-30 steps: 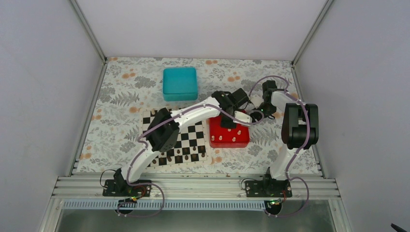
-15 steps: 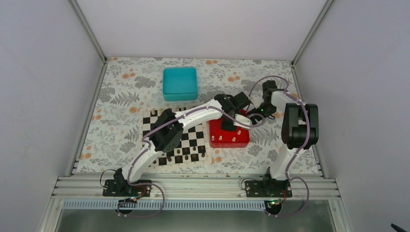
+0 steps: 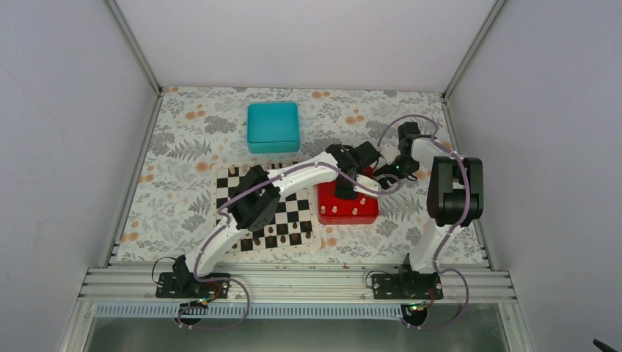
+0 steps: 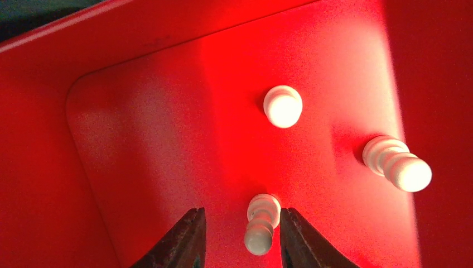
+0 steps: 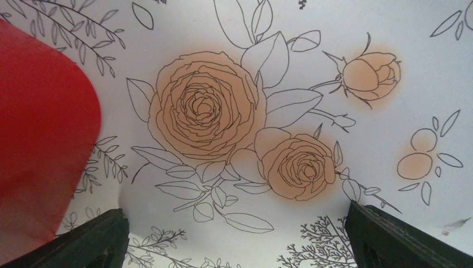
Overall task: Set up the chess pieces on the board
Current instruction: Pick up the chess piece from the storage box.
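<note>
My left gripper (image 4: pixel 241 215) hangs low inside the red tray (image 4: pixel 139 139), open. A cream pawn (image 4: pixel 262 220) stands between its dark fingers, close against the right finger (image 4: pixel 295 240), with a gap to the left one. Two more cream chess pieces (image 4: pixel 283 106) (image 4: pixel 397 164) stand nearer the tray's front right. From above, the left gripper (image 3: pixel 350 187) is over the tray (image 3: pixel 370 214), right of the checkered board (image 3: pixel 293 213). My right gripper (image 5: pixel 237 234) is wide open and empty over the flowered cloth, at the tray's corner (image 5: pixel 39 139).
Dark pieces (image 3: pixel 275 233) stand along the board's near rows. A teal box (image 3: pixel 273 126) sits behind the board. More cream pieces (image 3: pixel 345 211) line the tray's front. The right arm (image 3: pixel 455 191) stands folded just right of the tray.
The left arm has moved lower into the tray and its jaws have narrowed. The right arm has stayed still.
</note>
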Robot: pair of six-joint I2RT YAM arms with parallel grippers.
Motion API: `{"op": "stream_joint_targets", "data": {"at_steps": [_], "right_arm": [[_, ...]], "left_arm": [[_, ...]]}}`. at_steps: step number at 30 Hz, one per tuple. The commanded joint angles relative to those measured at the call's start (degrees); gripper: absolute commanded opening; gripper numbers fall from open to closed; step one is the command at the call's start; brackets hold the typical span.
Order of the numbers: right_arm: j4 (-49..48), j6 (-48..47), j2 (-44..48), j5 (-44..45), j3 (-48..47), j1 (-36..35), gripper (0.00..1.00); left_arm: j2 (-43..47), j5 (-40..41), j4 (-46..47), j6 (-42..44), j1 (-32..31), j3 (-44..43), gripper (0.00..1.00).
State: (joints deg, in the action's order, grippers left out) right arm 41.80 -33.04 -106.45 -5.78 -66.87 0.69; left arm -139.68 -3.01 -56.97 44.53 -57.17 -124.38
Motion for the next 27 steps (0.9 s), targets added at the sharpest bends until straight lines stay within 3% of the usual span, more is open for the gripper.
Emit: {"op": "stream_joint_targets", "data": {"at_steps": [1,8,20,27], "right_arm": [[1.0,-0.7,-0.5,-1.5,0.9,-0.6,1.00],[1.1,-0.6,-0.4,-1.5,0.9,-0.6,1.00],[1.1,-0.8,-0.4,-1.5,1.0,-0.6,1.00],[1.0,-0.8,-0.4,-1.5,1.1,-0.5,1.00]], "left_arm": [[-1.2,0.4,-0.5,0.8,-0.1,0.3,0.34],[-1.5,1.4,-0.4,1.1,-0.1,1.1,0.33],[-2.1,0.0,-2.6,1.2,-0.1,-1.4,0.11],[0.8,-1.0,-2.9,1.0,0.0,-2.8,0.05]]}}
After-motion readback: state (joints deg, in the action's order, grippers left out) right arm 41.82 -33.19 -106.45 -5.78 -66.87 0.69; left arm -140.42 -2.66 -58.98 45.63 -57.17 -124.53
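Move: The chess piece I want stands in the red box, already almost between my left fingertips: about 1 cm left of my left hand, level fore and aft, its middle some 2 cm below. From that hand, the right piece is 3 cm right and 2 cm back, the tall piece 5 cm back and 1 cm right, the left piece 4 cm back and 5 cm left. From my right hand, the one I want is about 12 cm left, 5 cm back, near its height. I ease my left hand about 1 cm down and nearly as far left, fingers still pointing down into the red box, so that the chess piece comes midway between the pads. Then, with the hand almost still, I close the fingers from about a third open to nearly shut, and the pads pinch the piece around its upper part. ##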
